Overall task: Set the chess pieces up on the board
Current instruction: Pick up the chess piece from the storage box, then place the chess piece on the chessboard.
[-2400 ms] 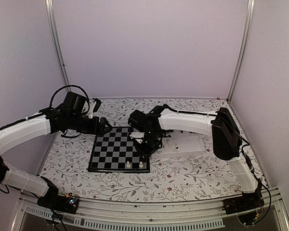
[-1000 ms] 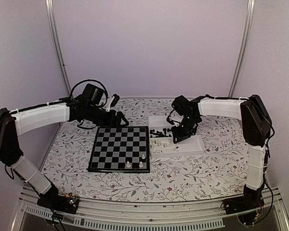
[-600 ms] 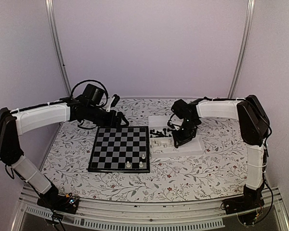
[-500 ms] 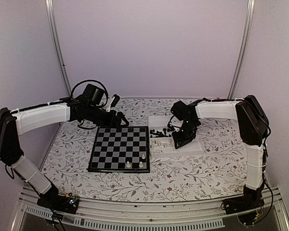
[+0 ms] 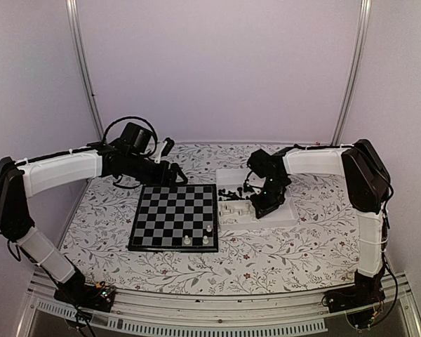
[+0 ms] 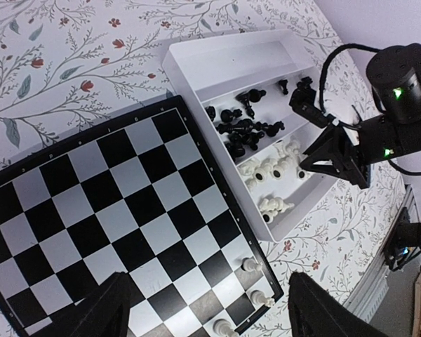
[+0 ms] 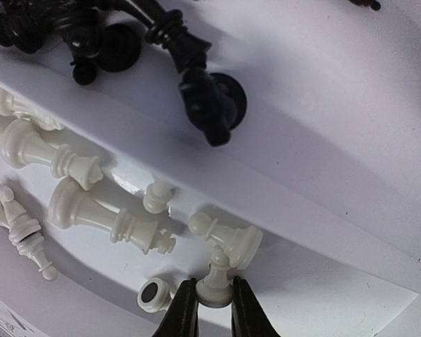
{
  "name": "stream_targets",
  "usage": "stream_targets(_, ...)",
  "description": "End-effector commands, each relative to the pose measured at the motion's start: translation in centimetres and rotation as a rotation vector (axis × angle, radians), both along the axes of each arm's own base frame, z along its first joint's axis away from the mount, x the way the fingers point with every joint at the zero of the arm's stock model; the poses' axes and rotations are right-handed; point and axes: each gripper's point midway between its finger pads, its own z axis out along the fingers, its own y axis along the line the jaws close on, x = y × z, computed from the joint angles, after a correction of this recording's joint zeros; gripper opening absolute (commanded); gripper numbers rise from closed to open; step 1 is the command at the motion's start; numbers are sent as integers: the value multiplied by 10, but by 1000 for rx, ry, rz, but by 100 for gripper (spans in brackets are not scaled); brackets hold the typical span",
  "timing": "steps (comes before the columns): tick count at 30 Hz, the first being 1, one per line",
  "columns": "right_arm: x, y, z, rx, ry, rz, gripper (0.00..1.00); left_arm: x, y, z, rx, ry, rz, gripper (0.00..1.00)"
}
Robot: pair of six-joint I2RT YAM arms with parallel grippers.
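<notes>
The board [image 5: 172, 216] lies at the table's centre with three white pieces [image 5: 208, 229] at its near right corner; it also shows in the left wrist view [image 6: 126, 225]. The white three-compartment tray [image 5: 281, 214] right of it holds black pieces [image 6: 247, 130] and white pieces [image 6: 274, 168]. My right gripper [image 5: 261, 205] is down in the tray's white-piece compartment, its fingertips [image 7: 184, 309] closed on the base of a white pawn [image 7: 215, 284]. My left gripper [image 5: 175, 179] hovers over the board's far edge, open and empty, its fingers [image 6: 98, 312] spread wide.
Around the held pawn lie another white pawn [image 7: 228, 237], a larger white piece [image 7: 105, 214] and an upturned piece with a dark base [image 7: 153, 293]. Black pieces [image 7: 207, 95] lie beyond one of the tray's dividers [image 7: 302, 210]. A floral cloth [image 5: 266, 253] covers the table.
My right arm left the board's near right corner and came down into the tray; over the last second it shifted slightly left and closed on a white pawn. The left arm moved right along the board's far edge.
</notes>
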Motion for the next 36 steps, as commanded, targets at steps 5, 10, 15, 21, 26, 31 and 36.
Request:
stream_targets(5, -8, 2, 11, 29, -23, 22, 12, -1, -9, 12, -18, -31, -34, 79)
stream_targets(10, -15, 28, 61, 166, -111, 101, 12, -9, -34, 44, -127, -119, -149, 79)
stream_targets(15, -24, 50, 91, 233, -174, 164, 11, -17, -52, 28, -210, -20, -204, 78)
stream_targets(21, -36, 86, 109, 302, -213, 305, 11, -23, -76, 8, -303, 89, -287, 76)
stream_targets(26, -39, 101, 121, 353, -220, 336, 10, -18, -87, 0, -328, 116, -310, 76)
stream_targets(31, -47, 119, 133, 424, -223, 395, 11, -28, -103, -4, -413, 212, -394, 75)
stream_targets(36, -54, 131, 140, 455, -226, 433, 11, -35, -111, -6, -460, 262, -457, 73)
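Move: At the near compartment of the storage box, the right hand already has a white pawn in its fingertips. The left gripper is about 21 cm to its left, 15 cm higher and roughly level with it in reach; from that left hand the pawn lies 21 cm right, straight across, 15 cm down. Near the right hand's height, the other white pieces centre 6 cm left and 1 cm ahead, the black pieces 6 cm left and 7 cm ahead, and the board's nearest white pawn 13 cm left, 5 cm back. Lifting the pinched pawn up out of the storage box, the right hand rises some 13 cm and swings about 11 cm left, also drawing back 5 cm, its fingers tilting to point leftward, towards the left gripper. The left hand, still open and empty, comes about 9 cm right to meet it, rising slightly first, then dipping, its fingers swinging more to the right. ##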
